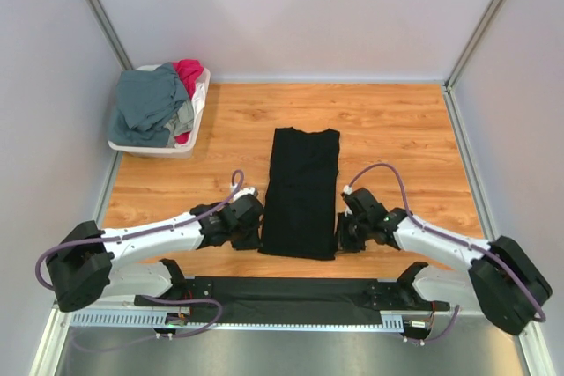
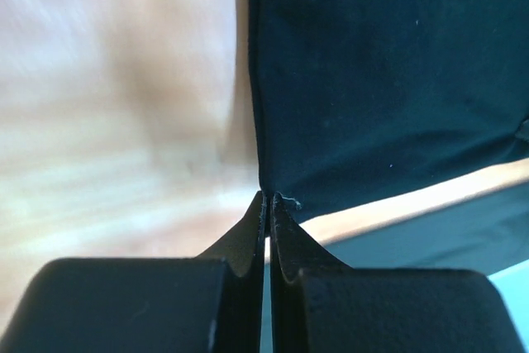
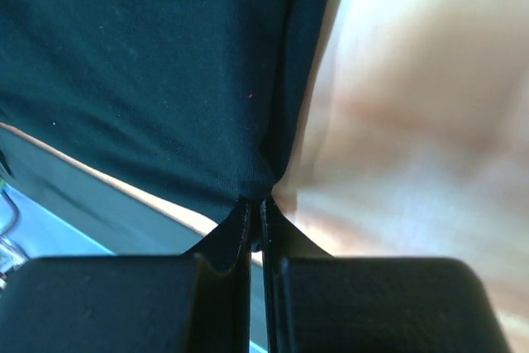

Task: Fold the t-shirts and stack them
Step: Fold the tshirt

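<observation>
A black t-shirt (image 1: 302, 191) lies folded into a long narrow strip on the wooden table, collar end far. My left gripper (image 1: 253, 233) is shut on its near left corner; the left wrist view shows the jaws pinched on the black t-shirt (image 2: 388, 80) at the left gripper (image 2: 269, 197). My right gripper (image 1: 344, 237) is shut on the near right corner, and the right wrist view shows the black t-shirt (image 3: 149, 64) bunched into the right gripper (image 3: 254, 202). Slate grey-blue t-shirts (image 1: 150, 103) and a magenta-red t-shirt (image 1: 188, 75) are heaped in a basket.
A white plastic basket (image 1: 163, 149) holding the heap stands at the table's far left corner. Grey walls close in the table on the far side and both sides. A black mounting bar (image 1: 291, 290) runs along the near edge between the arm bases.
</observation>
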Robot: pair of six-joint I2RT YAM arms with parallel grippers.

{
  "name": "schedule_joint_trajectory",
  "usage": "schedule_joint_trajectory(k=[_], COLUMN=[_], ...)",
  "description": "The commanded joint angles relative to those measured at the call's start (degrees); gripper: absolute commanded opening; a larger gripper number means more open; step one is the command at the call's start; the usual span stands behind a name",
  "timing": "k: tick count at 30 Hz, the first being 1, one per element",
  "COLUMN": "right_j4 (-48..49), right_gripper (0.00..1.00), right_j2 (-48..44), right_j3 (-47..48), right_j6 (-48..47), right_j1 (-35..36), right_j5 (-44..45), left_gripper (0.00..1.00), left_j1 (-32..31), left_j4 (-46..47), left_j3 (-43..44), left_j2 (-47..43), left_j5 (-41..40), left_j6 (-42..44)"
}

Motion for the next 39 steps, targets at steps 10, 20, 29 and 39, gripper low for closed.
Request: schedule_joint_trajectory(k=[10, 20, 29, 39], right_j4=[-15.9, -27.2, -29.4, -29.6], right_gripper=[0.0, 0.0, 0.0, 0.01], right_j2=[-23.3, -14.1, -1.5, 7.7], right_j3=[-5.8, 13.6, 32.2, 41.5], right_j6=[16.2, 6.6, -4.9, -7.2], right_j1=[13.7, 12.1, 3.1, -3.8], right_j5=[10.3, 23.0, 24.4, 22.7], left_gripper=[0.0, 0.0, 0.0, 0.0], left_j1=[-20.9, -14.4, -0.7, 8.7], left_j4=[-21.2, -31.7, -30.2, -26.3], left_j3=[3.3, 17.8, 29.0, 35.7], left_j2=[-2.3, -6.0, -1.9, 3.6], left_j5=[-11.1, -22.5, -20.9, -15.3], left_j6=[-14.8, -5.0, 8.7, 16.5])
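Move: Both hands already pinch the black t-shirt's near corners, just above the table. The far left corner, where the left hand's corner is headed, lies about 35 cm ahead of that hand and 4 cm to its right; the shirt's middle is roughly 17 cm ahead and 11 cm right. From the right hand, the far right corner is some 34 cm ahead and 3 cm right, the middle about 18 cm ahead and 8 cm left. With fingers kept shut on the near corners, both hands first go on drawing the t-shirt back towards the bases, low over the table, for another 6 to 7 cm. Then they reverse together, lifting the near edge about 15 cm while carrying it forward some 17 cm over the shirt's own body towards the far edge, the wrists tilting by nearly 20 degrees so the fingertips swing outward. ##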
